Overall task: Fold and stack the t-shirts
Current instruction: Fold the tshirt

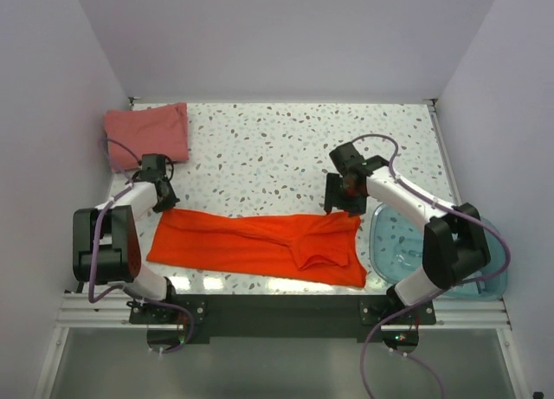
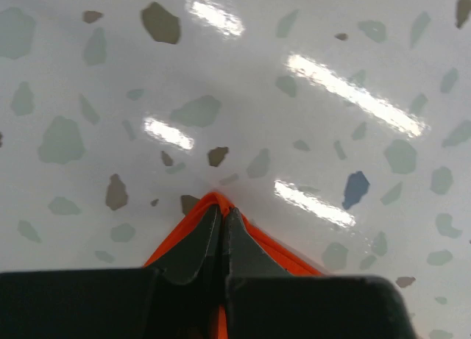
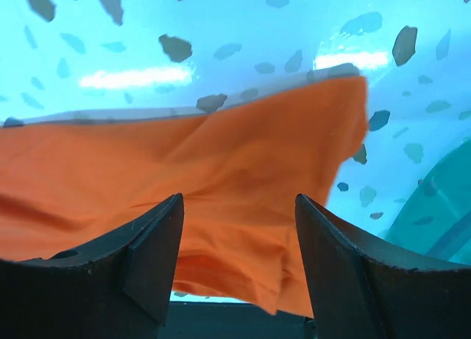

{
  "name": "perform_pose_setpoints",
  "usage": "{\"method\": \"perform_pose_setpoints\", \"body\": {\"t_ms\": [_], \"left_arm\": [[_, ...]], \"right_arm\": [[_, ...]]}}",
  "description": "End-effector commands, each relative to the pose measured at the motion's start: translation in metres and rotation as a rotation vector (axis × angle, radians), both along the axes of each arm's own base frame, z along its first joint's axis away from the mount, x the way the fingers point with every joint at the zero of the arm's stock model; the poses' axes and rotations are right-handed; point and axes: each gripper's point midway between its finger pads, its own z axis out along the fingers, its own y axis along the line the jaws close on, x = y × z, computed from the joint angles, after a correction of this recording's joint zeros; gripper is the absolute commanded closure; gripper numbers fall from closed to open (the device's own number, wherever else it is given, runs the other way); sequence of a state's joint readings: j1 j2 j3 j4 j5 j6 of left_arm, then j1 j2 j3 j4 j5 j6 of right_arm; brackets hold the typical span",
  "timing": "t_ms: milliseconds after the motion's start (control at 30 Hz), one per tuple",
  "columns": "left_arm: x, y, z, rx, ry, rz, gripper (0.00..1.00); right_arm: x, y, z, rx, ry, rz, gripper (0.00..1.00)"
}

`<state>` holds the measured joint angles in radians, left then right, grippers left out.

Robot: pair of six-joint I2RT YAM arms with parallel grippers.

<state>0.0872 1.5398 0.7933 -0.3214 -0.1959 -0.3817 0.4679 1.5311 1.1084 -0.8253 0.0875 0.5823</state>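
The bright orange-red t-shirt (image 1: 260, 243) lies as a long, rumpled band across the near part of the table. My left gripper (image 1: 164, 199) is at its far left corner. In the left wrist view the left gripper (image 2: 221, 209) is shut on that corner, and the shirt's orange hem (image 2: 279, 255) shows along both sides of the fingers. My right gripper (image 1: 342, 205) hovers over the shirt's far right edge. The right wrist view shows the right gripper (image 3: 239, 198) open, with the orange-red t-shirt (image 3: 206, 148) below it, not gripped. The dusty pink-red t-shirt (image 1: 147, 135) lies folded at the back left.
A translucent blue plastic tub (image 1: 480, 273) stands at the near right, beside the right arm, and its rim (image 3: 441, 199) shows in the right wrist view. White walls close the speckled table (image 1: 286, 148) on three sides.
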Motion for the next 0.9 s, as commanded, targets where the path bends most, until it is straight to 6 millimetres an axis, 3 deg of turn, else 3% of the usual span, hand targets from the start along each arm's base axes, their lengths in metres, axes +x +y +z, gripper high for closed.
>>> {"method": "perform_pose_setpoints", "body": {"t_ms": [0,367,700,867], "left_arm": [[0.014,0.034,0.022,0.071,-0.08,0.079,1.0],[0.007,0.049,0.023,0.093,-0.088,0.125,1.0],[0.006,0.05,0.019,0.085,-0.08,0.13,1.0],[0.006,0.051,0.019,0.085,-0.078,0.133,1.0]], "right_arm": [[0.027,0.002,0.003,-0.014,-0.035,0.007,0.34],[0.046,0.005,-0.012,-0.057,0.0,0.018,0.34],[0.041,-0.013,-0.03,-0.13,0.055,-0.01,0.34],[0.041,-0.018,-0.044,-0.149,0.083,-0.025,0.39]]}}
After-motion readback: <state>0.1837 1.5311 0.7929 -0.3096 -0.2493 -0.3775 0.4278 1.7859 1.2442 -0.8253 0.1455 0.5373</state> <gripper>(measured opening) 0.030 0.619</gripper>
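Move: My left hand, shut on the orange t-shirt's far left corner just above the table, has its drag spot on bare table roughly 4 cm to its left; the folded pink shirt lies some 24 cm ahead and 5 cm left. My open right hand hangs about 7 cm above the shirt, whose far right corner is about 3 cm ahead and 5 cm right. The shirt's loose flap is some 8 cm back and 6 cm left of that hand, and the teal bin's middle about 29 cm right and 7 cm back. I drag the pinched left corner about 4 cm to the left, low over the table and mostly in one quick pull, then hold it there with my left hand turned slightly counter-clockwise. Meanwhile my right hand comes forward and down, some 4 cm each way, onto the far right corner with fingers still open, ending just over the cloth and not yet closed on it. ##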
